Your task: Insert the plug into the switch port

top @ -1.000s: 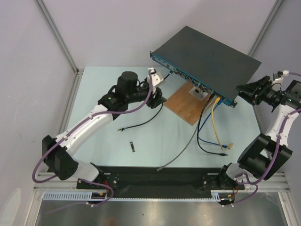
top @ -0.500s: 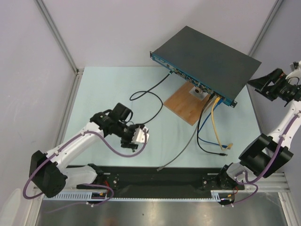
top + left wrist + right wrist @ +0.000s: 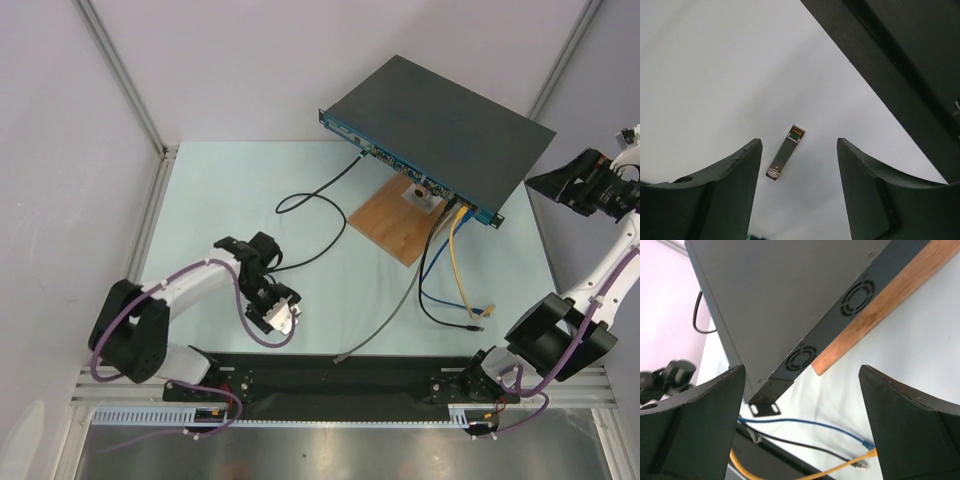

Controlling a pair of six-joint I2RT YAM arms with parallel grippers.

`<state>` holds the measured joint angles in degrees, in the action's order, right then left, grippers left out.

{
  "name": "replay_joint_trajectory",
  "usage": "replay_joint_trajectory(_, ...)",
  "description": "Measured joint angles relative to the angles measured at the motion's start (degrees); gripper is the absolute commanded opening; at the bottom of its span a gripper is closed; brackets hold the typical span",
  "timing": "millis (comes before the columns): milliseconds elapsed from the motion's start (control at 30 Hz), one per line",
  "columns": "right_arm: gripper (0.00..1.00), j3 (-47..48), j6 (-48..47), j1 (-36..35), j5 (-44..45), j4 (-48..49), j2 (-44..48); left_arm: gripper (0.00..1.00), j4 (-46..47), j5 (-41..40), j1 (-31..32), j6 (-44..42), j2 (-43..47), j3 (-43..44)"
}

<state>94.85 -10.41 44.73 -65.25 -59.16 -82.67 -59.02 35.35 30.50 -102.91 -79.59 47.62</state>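
Observation:
The switch (image 3: 440, 115) is a flat black box with a narrow blue front face (image 3: 385, 155), raised at the back right. A thin black cable (image 3: 300, 200) runs from a front socket and loops over the table. A small silver plug module (image 3: 785, 159) with a green and gold end lies flat on the table. My left gripper (image 3: 799, 142) is open and hovers just above it, the module nearer the left finger; the gripper (image 3: 278, 312) hides it in the top view. My right gripper (image 3: 548, 183) is open and empty, off the switch's right end (image 3: 805, 300).
A brown wooden board (image 3: 395, 222) lies under the switch front. Blue, yellow and black cables (image 3: 455, 280) hang from the right sockets onto the table, and a grey cable (image 3: 385, 315) runs to the near edge. A black rail (image 3: 340, 375) crosses the front.
My left arm has pulled back from the switch front to the near left, over the module. The black cable stays in the switch. My right gripper has drawn away to the right.

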Motion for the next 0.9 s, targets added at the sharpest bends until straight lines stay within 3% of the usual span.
replay_joint_trajectory(533, 1.0, 5.77, -4.87, 0.0, -0.13, -8.55, 1.27, 0.54, -0.22, -3.23, -2.29, -7.32, -16.52, 8.15)
replay_joint_trajectory(633, 1.0, 6.16, -4.87, 0.0, -0.17, -8.98, 1.27, 0.48, -0.13, -4.07, -3.63, -8.28, -18.25, 8.15)
replay_joint_trajectory(900, 1.0, 6.16, -2.86, -0.15, -0.57, -7.85, 1.27, 0.18, 0.66, -3.87, -4.66, -8.9, -18.29, 8.31)
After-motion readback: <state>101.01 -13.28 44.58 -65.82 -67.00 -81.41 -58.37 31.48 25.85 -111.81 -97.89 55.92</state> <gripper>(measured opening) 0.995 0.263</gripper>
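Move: The plug lies on the table only about 3 cm ahead of the left hand, neither left nor right of it, and some 4 cm below. The black cable's free end is about 13 cm ahead and 6 cm left of that hand; the grey cable's end lies roughly 9 cm back and 15 cm right. From the right hand the plug is some 62 cm to the left, 13 cm back and 33 cm lower. Forward about 5 cm and down some 4 cm, the left hand comes over the plug with its slant nearly unchanged, edging its fingers together on the way. It then stays low while they close in earnest, pinching the plug's far end between both tips. The right hand, empty and wide open, eases up, back and left about 3–4 cm beside the switch. ##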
